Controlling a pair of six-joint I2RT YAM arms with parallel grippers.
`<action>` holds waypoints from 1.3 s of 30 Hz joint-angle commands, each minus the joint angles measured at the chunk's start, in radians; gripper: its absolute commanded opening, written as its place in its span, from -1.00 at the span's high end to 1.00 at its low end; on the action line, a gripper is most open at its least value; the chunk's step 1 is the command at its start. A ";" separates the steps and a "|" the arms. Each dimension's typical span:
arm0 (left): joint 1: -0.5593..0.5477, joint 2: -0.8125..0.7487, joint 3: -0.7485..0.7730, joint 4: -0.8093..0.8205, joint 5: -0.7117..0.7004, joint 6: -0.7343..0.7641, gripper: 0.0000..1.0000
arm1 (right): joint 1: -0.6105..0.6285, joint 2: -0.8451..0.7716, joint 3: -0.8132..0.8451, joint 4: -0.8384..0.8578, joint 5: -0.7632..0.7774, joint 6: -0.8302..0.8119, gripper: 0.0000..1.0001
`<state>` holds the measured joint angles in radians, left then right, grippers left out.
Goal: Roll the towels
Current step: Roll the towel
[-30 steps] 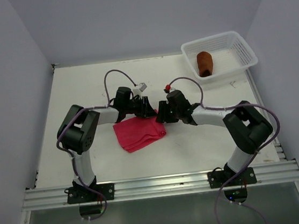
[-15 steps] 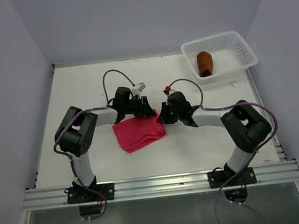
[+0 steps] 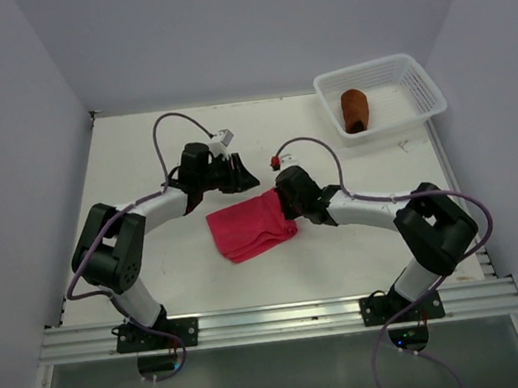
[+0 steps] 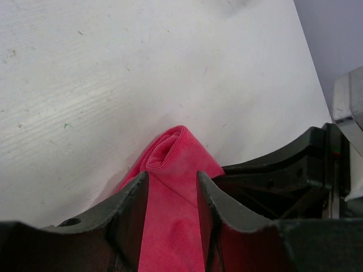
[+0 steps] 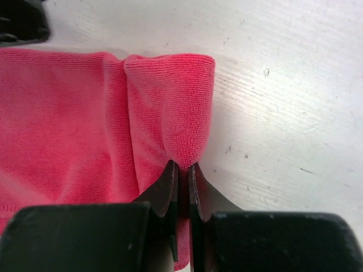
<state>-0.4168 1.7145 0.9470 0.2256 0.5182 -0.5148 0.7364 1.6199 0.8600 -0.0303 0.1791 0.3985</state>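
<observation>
The pink towel (image 3: 247, 227) lies folded on the table between both arms, one end curled into a small roll (image 4: 169, 148). My left gripper (image 3: 250, 180) sits at its far edge. In the left wrist view the cloth shows through the gap of the left gripper (image 4: 172, 184) and lies below both fingers. My right gripper (image 3: 287, 208) is at the towel's right corner. The right wrist view shows this gripper (image 5: 183, 170) shut, pinching a fold of the pink towel (image 5: 170, 107). The rust-brown towel (image 3: 354, 110) lies as a compact bundle in the basket.
The white mesh basket (image 3: 419, 77) stands at the back right corner of the table. Grey walls close in the left, far and right sides. A metal rail (image 3: 274, 321) runs along the near edge by the arm bases.
My right gripper has closed onto the towel's right corner. The left arm has swung outward and its gripper shifted slightly back. The towel slid a little to the right.
</observation>
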 commanded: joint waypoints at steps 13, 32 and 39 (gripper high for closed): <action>0.075 -0.059 -0.074 0.009 -0.026 -0.065 0.14 | 0.288 0.214 0.307 -0.301 0.612 -0.185 1.00; 0.147 -0.067 -0.073 0.075 0.092 -0.050 0.15 | 0.429 0.498 0.551 -0.442 0.790 -0.251 1.00; 0.147 -0.092 -0.099 0.165 0.161 -0.036 0.16 | 0.436 0.572 0.617 -0.496 0.786 -0.280 1.00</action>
<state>-0.2752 1.6615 0.8516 0.2916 0.6014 -0.5644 1.1652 2.1517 1.4406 -0.5049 1.0039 0.1287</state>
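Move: The right hand still pinches the rolled right-hand end of the pink towel; the flat part it rolls onto has its middle about 10 cm to the left, 2 cm back and 3 cm lower, while the roll's far end is some 5 cm ahead and 2 cm left. The left gripper hovers roughly 6 cm to the left, 6 cm farther out and 5 cm higher. From the left hand, the flat part lies about 8 cm back, 4 cm left and 8 cm below. Keeping its pinch on the rolled edge, the right hand first lifts about 2 cm and then settles back down as it carries the roll roughly 6 cm left onto the flat part, its wrist rolling over to the left by some 55 degrees so that the fingers end leaning down and to the right. The left hand, empty and still partly open, dips slightly and clears off about 6 cm to its left, then eases back a centimetre while rising a little. ##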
